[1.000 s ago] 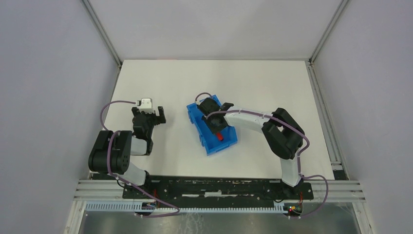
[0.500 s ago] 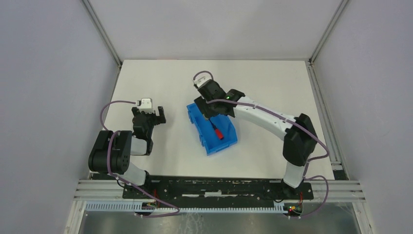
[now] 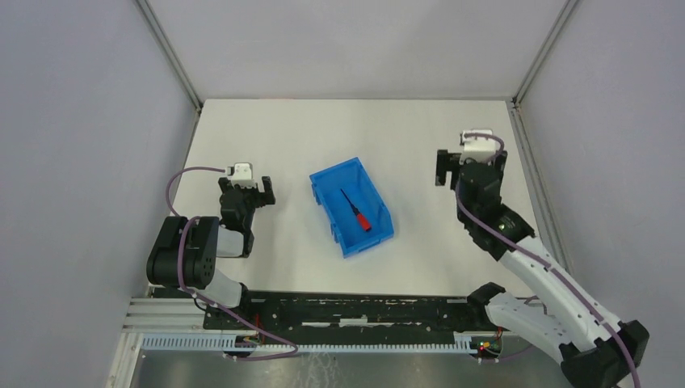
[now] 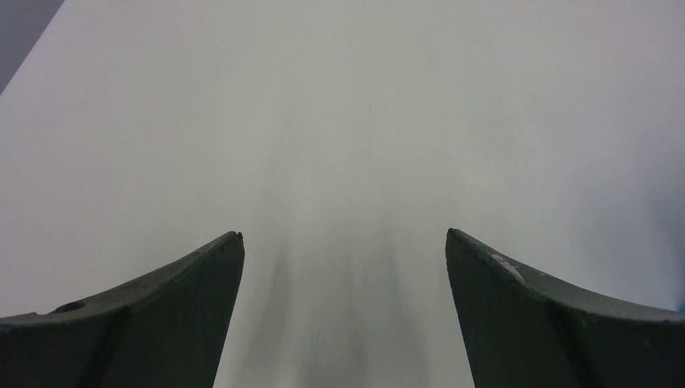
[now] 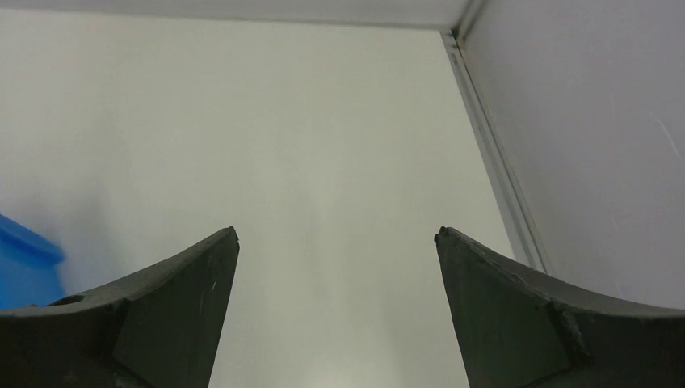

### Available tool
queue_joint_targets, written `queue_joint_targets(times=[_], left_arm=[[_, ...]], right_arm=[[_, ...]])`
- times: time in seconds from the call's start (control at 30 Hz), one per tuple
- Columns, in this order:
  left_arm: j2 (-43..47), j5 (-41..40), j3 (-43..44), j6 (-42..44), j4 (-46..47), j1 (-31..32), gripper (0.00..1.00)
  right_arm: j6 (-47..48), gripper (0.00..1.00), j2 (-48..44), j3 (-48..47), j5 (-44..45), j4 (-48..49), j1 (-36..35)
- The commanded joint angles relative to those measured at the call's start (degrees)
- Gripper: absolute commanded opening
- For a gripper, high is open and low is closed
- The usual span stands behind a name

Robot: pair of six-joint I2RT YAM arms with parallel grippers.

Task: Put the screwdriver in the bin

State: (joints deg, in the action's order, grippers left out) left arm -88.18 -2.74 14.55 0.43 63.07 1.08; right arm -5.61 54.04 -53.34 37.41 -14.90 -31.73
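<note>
The blue bin stands in the middle of the white table. The screwdriver, red handle and thin black shaft, lies flat inside it, handle towards the near right corner. My right gripper is off to the right of the bin, well away from it, open with nothing between its fingers. A corner of the bin shows at the left edge of the right wrist view. On the left side of the table my left gripper is open and empty over bare table.
A metal frame rail and the grey side wall run close by on the right of my right gripper. White walls enclose the table on the left, back and right.
My right gripper let go of the screwdriver inside the bin, opened wide, rose out and swung far to the right. The screwdriver stays in the bin. The left arm has not moved.
</note>
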Motion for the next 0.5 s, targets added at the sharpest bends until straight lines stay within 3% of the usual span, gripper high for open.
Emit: queue_joint_targets(times=[0.0, 0.3, 0.47], left_arm=[[0.6, -0.2, 0.2, -1.8, 2.2, 0.1, 1.00], [0.6, -0.2, 0.2, -1.8, 2.2, 0.1, 1.00], [0.7, -0.2, 0.2, -1.8, 2.2, 0.1, 1.00]], right_arm=[[2.5, 0.98, -6.6, 16.0, 11.5, 14.4, 2.0], [-4.6, 0.98, -5.8, 31.9, 14.3, 17.5, 3.5], [-4.6, 0.98, -5.0, 36.0, 12.1, 21.6, 3.5]])
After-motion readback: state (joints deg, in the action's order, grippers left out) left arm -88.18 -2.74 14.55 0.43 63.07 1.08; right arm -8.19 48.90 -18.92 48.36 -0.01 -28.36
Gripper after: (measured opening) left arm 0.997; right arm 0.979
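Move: To the left of the empty, raised right hand, by about 24 cm, lies the screwdriver, already in the bin, some 3 cm nearer the base and 26 cm lower. The bin's middle is about 25 cm left, 2 cm back and 25 cm down from that same hand. From the waiting left hand, the screwdriver is roughly 28 cm to the right, 8 cm back and 5 cm below. Sinking about 18 cm towards the bare table to the right of the bin, the right hand also drifts some 7 cm right and 5 cm back, most of the sideways travel coming early before it slows. The wrist swings about 15 degrees clockwise and tips the fingers down some 10 degrees; they stay wide open and touch nothing. ##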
